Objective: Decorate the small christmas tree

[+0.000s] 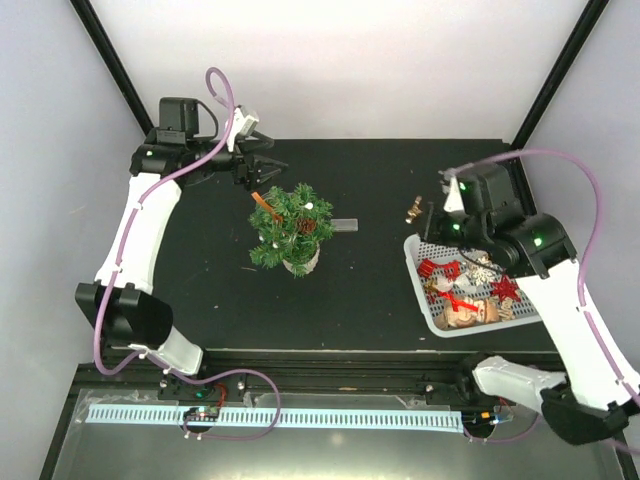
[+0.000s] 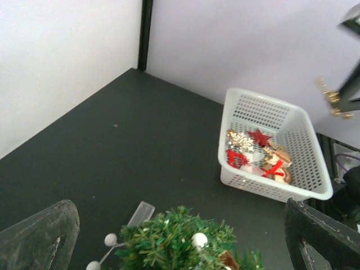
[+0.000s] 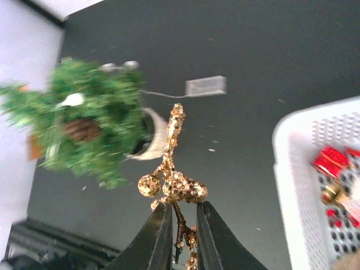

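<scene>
The small christmas tree (image 1: 288, 225) stands in its white pot (image 1: 301, 264) at the middle of the black table. It carries white berries, a pine cone and an orange piece (image 1: 265, 204). My left gripper (image 1: 262, 166) hovers just behind and above the tree, jaws wide open and empty; the tree top (image 2: 180, 242) shows between its fingers (image 2: 39, 236). My right gripper (image 1: 430, 211) is above the table behind the white basket (image 1: 418, 262), shut on a gold glitter sprig (image 3: 171, 174), also seen from above (image 1: 411, 209). The tree (image 3: 84, 124) lies left of the sprig in the right wrist view.
The white basket (image 2: 315, 163) holds several ornaments: red stars, red bows and gold and white pieces (image 1: 470, 290). A small clear plastic box (image 1: 345, 226) on a thin wire lies right of the tree. Black frame posts stand at the back corners.
</scene>
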Controlling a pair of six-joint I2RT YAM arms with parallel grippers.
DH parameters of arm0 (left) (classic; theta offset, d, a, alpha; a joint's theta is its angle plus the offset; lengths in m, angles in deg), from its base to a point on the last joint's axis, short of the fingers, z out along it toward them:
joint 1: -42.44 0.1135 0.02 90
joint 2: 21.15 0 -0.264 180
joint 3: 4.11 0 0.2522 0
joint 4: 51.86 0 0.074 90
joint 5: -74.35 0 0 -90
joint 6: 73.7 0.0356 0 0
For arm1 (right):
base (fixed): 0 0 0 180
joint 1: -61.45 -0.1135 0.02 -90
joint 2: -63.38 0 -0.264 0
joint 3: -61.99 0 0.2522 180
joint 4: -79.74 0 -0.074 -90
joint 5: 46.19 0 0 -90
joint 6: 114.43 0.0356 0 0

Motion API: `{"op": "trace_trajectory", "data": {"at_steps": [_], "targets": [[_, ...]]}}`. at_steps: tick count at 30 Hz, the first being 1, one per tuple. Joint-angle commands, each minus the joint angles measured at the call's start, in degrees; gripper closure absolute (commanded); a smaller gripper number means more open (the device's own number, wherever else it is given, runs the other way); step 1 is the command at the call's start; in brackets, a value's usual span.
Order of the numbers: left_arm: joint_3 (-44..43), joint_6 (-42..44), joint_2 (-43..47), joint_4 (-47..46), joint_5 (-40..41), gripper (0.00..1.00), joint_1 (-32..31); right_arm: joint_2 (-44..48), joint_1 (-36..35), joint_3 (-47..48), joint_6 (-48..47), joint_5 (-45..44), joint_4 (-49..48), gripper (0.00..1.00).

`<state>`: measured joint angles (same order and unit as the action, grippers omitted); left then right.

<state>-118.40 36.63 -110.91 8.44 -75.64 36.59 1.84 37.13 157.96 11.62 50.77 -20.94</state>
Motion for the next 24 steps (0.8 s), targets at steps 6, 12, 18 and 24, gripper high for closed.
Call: {"op": "trace_trajectory", "data": {"at_steps": [6,12,18,24], "targets": [[3.31,-6.66,2.09,-5.42,11.05,0.01,3.11,-23.42,-27.77,36.03,-11.32,-8.75,14.04,0.85],[7.43,-14.69,4.09,-11.65,10.54,0.01,9.82,-38.97,-33.43,55.52,-15.76,-6.15,19.15,0.85],[10.54,-12.46,5.84,-10.41,8.30,0.01,13.47,-43.82,-35.47,56.46,-16.79,-3.98,17.96,0.85],[10.08,8.21,6.10,7.93,-7.16,0.01,13.60,-47.61,-36.30,59.75,-16.98,-3.93,17.38,0.85]]}}
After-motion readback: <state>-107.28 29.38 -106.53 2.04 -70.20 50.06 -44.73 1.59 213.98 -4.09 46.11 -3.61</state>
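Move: The gold ornament is already pinched in the right hand. The christmas tree it is bound for stands about 26 cm to that hand's left and 5 cm farther out, its middle some 18 cm lower. The grey battery box lies about 16 cm left and 11 cm ahead on the table, 31 cm down; the basket is 18 cm to the right, level fore and aft, 28 cm below. From the empty left hand the tree is about 7 cm right, 6 cm back and 25 cm down. The gold ornament, kept pinched between the right fingers, is swept fast to the left towards the tree, some 25 cm with a slight draw back, arching up about 9 cm and sinking 6 again while the wrist turns some 45 degrees counter-clockwise. The left hand, wide open, clears away leftward and a little forward and down, turning counter-clockwise. ##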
